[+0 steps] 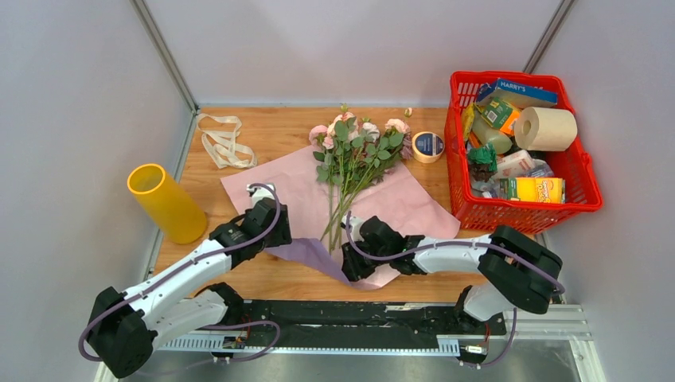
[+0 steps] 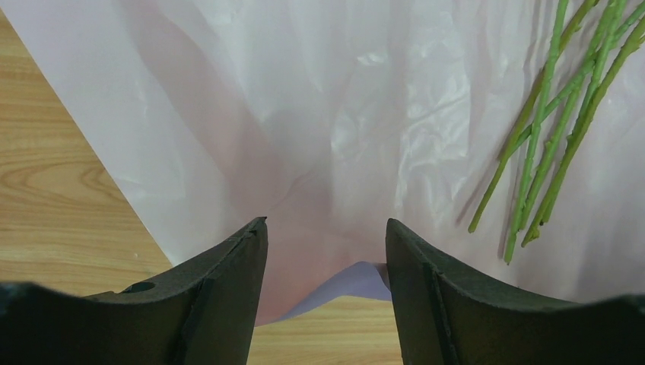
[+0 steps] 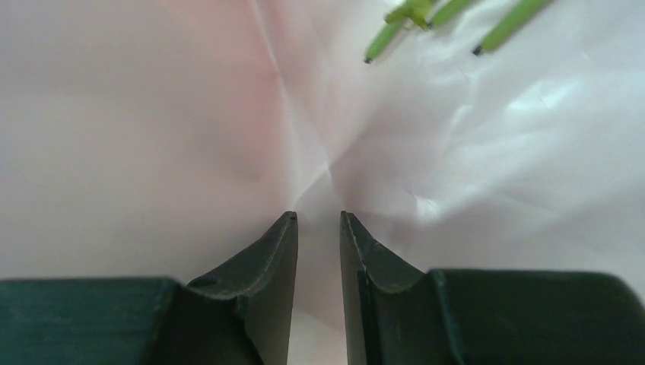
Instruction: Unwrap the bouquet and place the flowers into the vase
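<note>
The lilac wrapping paper point(image 1: 278, 187) lies mostly unfolded, pink side up, in the middle of the table. The flowers point(image 1: 358, 143) rest on it, blooms to the far side and green stems point(image 2: 548, 144) pointing near. The yellow vase point(image 1: 165, 201) stands at the table's left edge. My left gripper point(image 1: 277, 231) point(image 2: 327, 228) hovers open over the paper's near-left edge, left of the stems, nothing between its fingers. My right gripper point(image 1: 350, 259) point(image 3: 318, 217) sits just near of the stem ends point(image 3: 426, 19), its jaws part shut over the paper point(image 3: 152, 137).
A cream ribbon point(image 1: 225, 141) lies loose at the far left. A tape roll point(image 1: 428, 146) sits beside the blooms. The red basket point(image 1: 517, 213) at the right holds boxes and a beige paper roll point(image 1: 549, 127). Bare wood shows along the near edge.
</note>
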Available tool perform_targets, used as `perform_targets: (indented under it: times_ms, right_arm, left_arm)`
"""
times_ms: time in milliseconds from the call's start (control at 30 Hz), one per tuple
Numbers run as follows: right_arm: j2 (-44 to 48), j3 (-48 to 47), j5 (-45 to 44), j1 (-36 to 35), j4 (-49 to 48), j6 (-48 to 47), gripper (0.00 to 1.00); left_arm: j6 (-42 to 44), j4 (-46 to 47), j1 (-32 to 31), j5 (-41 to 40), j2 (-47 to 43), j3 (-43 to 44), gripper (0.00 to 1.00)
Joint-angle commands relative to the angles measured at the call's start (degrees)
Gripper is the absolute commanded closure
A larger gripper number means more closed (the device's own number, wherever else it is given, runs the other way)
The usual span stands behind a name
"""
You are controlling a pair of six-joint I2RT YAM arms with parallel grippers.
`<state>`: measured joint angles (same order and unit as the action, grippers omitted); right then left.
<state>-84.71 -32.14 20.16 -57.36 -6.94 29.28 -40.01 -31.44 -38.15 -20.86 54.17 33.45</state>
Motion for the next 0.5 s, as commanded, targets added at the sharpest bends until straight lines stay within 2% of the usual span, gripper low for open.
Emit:
perform_targets:
  times_ms: [0, 267, 467]
  right_arm:
    - [3.6, 1.3, -3.6, -0.6, -1.6, 0.3, 0.71]
    - [5.9, -3.1, -3.6, -0.9, -0.4, 0.2, 0.71]
    - [1.3, -7.5, -1.9, -4.2, -2.1, 0.7, 0.71]
  left_arm:
    - [-2.8, 0.7, 0.3, 1.0, -2.7, 0.5, 0.34]
    - [0.2, -5.3, 0.3, 2.1, -8.6, 9.8, 0.34]
    - [0.3, -4.3, 0.3, 1.8, -9.6, 9.0, 0.34]
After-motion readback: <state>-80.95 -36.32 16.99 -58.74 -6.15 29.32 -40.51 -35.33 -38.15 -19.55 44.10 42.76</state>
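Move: The flower stems' cut ends lie about 5 cm ahead of the right hand, 5 cm to its left and some 2 cm lower; the purple folded flap is about 10 cm to its left and 3 cm ahead. The blossoms are some 32 cm straight ahead of that hand. From the left hand, the stem ends are about 11 cm to the right, 2 cm back and 6 cm below, the purple flap 6 cm right, 5 cm back and 5 cm lower. The left hand, fingers held wide apart, hangs almost still at first and then climbs straight up about 10 cm, clear of the flap's edge, its fingers tipping up by some 10 to 15 degrees to point less steeply. The right hand, its nearly shut fingers still low on the turned-back wrapper, dips slightly and slides a little right, then comes up about 4 cm while drifting left and a little forward over the paper beside the stem ends, without opening or closing. ##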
